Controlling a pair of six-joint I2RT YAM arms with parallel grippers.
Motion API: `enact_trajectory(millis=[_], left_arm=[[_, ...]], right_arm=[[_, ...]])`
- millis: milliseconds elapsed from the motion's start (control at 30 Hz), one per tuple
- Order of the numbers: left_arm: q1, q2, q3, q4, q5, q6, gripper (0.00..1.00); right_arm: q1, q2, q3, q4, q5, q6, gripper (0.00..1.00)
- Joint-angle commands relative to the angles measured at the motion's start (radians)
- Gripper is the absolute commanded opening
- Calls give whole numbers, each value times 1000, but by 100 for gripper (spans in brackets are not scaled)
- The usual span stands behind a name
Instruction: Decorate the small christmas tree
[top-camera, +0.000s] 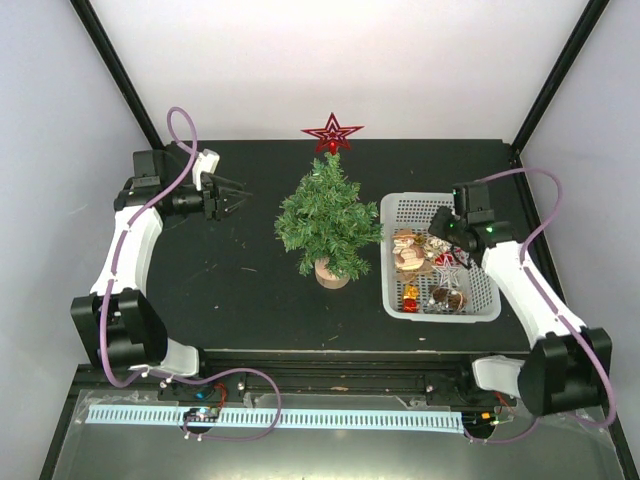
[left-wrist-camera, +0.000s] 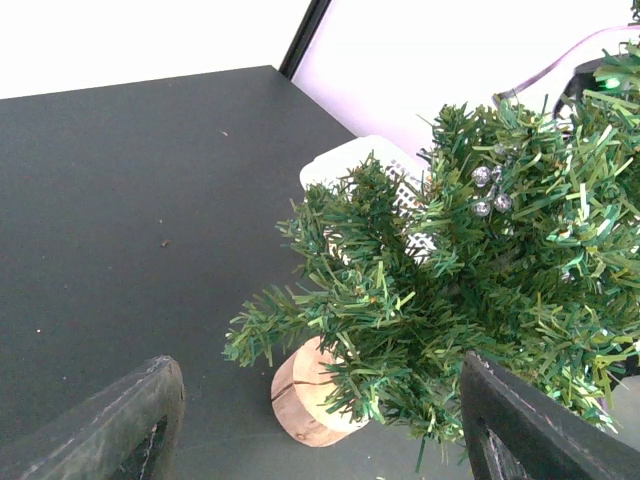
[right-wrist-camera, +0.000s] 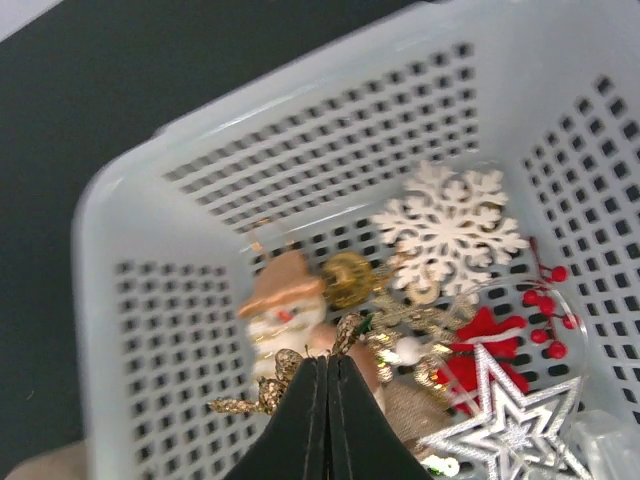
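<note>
The small christmas tree (top-camera: 328, 222) stands mid-table on its wooden stump (top-camera: 332, 272), with a red star (top-camera: 332, 133) at its tip. In the left wrist view the tree (left-wrist-camera: 480, 280) fills the right side and carries small silver beads (left-wrist-camera: 490, 190). My left gripper (top-camera: 232, 197) hovers left of the tree, open and empty (left-wrist-camera: 320, 425). My right gripper (top-camera: 445, 235) is over the white basket (top-camera: 392, 215). Its jaws (right-wrist-camera: 328, 362) are shut on a gold glitter sprig (right-wrist-camera: 262, 390), whose leaves stick out at both sides of the tips.
Inside the basket (right-wrist-camera: 100, 220) lie a snowman figure (right-wrist-camera: 285, 305), a gold ball (right-wrist-camera: 348, 278), a white snowflake (right-wrist-camera: 450, 225), red berries (right-wrist-camera: 548, 305) and a silver star (right-wrist-camera: 510, 425). The basket sits just right of the tree.
</note>
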Motion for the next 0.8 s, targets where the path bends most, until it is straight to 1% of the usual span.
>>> enact_trajectory(millis=[0,67,133,200,333,400,533,767], left_arm=[[2,-44,15,-34,-13,52,76],[1,-55,19,-45,-22,66,76],[1,-60,22,-56,-23,74,76],[1,-59,27,-66,-22,75,76],[1,-56,30,-75,-14,79,76],[0,-54,30,-72,-13,74,76],[1,-49,35,-69,-7,63,76],[-1,-50,32,-72,-19,66,76]], right_arm=[[136,-121,83,-80,127,-53,1],[219,-159,132,-132,210,-69,1],[269,-194,166,-188,248,-70,1],[298,-236,176,-215,253,-69,1],[360,-330,181,-224,218,-98,1],[389,-351,198,-224,195,-105,1],[457,-342,267,-213,124,-119,1],[552,-256,417,-213,117,-110,1]])
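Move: The tree's middle stands roughly 26 cm to the left of the right hand, some 10 cm back and about 7 cm above it; that hand already holds the glittery copper ornament. The basket's middle lies about 5 cm back, straight behind and 12 cm below, with the snowman ornament about 6 cm left, 4 cm back and 13 cm below. From the idle left hand, the tree's middle is about 18 cm right, 9 cm back and 6 cm lower. Keep the right fingers shut on the copper ornament and raise it about 20 cm away from the basket, carrying it some 12 cm left towards the tree while drawing back about 9 cm. As it rises, tip the fingers up towards level by some 25 degrees and swing them about as much counter-clockwise, to face the tree. ##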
